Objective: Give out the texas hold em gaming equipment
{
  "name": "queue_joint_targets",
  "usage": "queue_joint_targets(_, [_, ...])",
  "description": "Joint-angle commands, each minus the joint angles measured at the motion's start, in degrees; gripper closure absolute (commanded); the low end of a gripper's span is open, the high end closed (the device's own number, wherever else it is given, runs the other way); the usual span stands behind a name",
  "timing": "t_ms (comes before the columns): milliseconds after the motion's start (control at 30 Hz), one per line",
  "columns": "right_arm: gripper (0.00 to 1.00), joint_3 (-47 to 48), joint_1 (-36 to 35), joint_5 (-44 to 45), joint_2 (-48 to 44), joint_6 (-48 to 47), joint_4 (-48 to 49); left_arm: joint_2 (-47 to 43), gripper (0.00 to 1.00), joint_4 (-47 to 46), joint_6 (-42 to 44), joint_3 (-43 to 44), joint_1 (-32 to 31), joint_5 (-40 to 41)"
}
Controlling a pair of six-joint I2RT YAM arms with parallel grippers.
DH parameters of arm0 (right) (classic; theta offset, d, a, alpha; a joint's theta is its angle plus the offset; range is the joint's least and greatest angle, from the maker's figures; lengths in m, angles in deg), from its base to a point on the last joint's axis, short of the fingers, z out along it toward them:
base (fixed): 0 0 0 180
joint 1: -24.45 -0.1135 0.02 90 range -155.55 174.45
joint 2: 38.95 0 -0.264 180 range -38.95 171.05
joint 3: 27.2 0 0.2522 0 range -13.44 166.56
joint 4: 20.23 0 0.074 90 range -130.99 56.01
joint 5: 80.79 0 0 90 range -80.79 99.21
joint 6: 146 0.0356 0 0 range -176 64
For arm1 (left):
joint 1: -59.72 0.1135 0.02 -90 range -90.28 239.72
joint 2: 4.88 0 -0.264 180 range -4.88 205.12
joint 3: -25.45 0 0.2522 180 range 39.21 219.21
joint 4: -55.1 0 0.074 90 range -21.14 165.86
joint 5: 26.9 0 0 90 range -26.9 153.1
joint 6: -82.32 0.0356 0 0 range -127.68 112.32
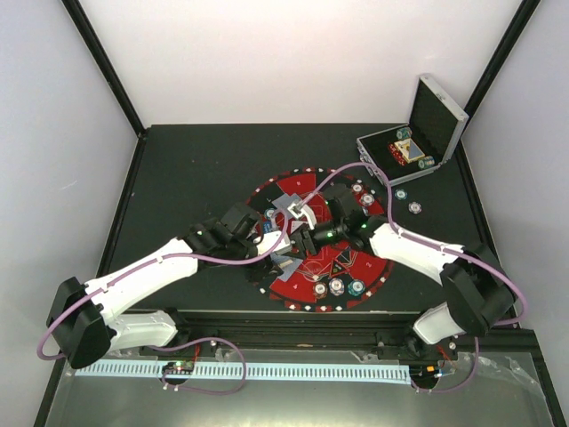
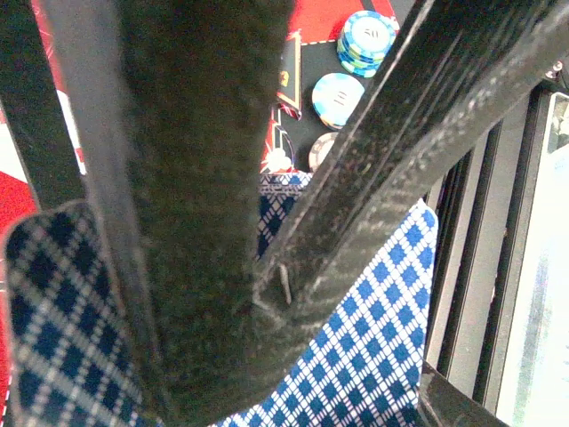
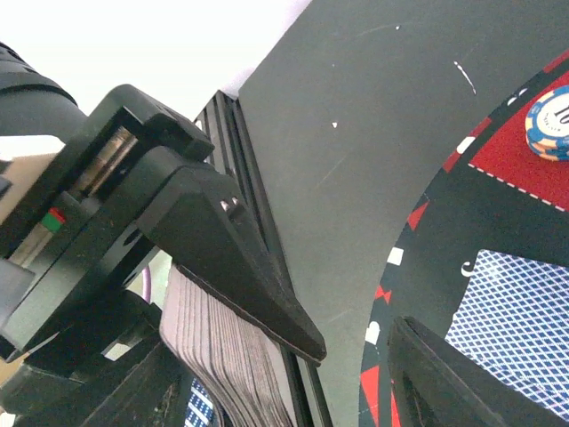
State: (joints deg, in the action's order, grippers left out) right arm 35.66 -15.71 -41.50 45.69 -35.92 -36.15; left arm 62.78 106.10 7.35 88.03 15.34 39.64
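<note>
My left gripper is over the middle of the mat, shut on a deck of playing cards with blue-and-white diamond backs. The deck's stacked edges show in the right wrist view, just behind one finger. My right gripper is open beside the deck, and the deck's edges show between its fingers. It meets the left gripper at the mat's centre. Some cards lie face down on the mat. Chip stacks sit at the mat's near rim, and others at its far right.
The silver case stands open at the back right with chips inside. Two loose chips lie on the table between case and mat. The table's near rail runs just behind both arms.
</note>
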Motion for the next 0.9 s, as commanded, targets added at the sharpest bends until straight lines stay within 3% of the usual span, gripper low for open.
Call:
queue_joint_targets(0, [0.40,2.6,-0.3,1.5,0.8,-5.2,-6.2,0.3,0.60,-0.8,1.0,1.8,-0.4,-1.2])
queue_joint_targets(400, [0.49,3.2,-0.2,18.7,-3.2,-11.2,-13.6,-0.1,0.60,-0.8,0.6,1.8,-0.4,-0.6])
queue_joint_targets(600, [0.52,2.7,0.0,19.4,-6.0,-10.8,-13.6,-0.1,0.60,-0.8,0.4,1.7,-0.4,-0.1])
queue_joint_targets(867, [0.65,1.9,0.1,15.5,-7.3,-10.3,-13.2,-0.2,0.60,-0.9,0.2,1.6,-0.4,0.6])
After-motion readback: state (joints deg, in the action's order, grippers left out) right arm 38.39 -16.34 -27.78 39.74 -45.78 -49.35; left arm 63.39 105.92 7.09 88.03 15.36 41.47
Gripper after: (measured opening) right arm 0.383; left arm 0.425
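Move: My left hand still holds the deck level, its middle about 2 cm to that hand's right and 1 cm below. The deck's top card lies roughly 3 cm left of my right hand, 1 cm back and 2 cm below. Some 14 cm below my right hand, on the mat, are the face-up card about 3 cm ahead and 3 cm right, the near card pair 6 cm back and 2 cm left, and the far card pair 10 cm straight ahead. With my right hand I first press down about 1 cm onto the top card, then draw it off the deck to my right and a little forward, some 2.5 cm, rising again. My wrist rolls and tips the fingers further down, about 15 degrees in all, as they close partway. My left hand keeps its grip on the deck, giving barely half a centimetre. ##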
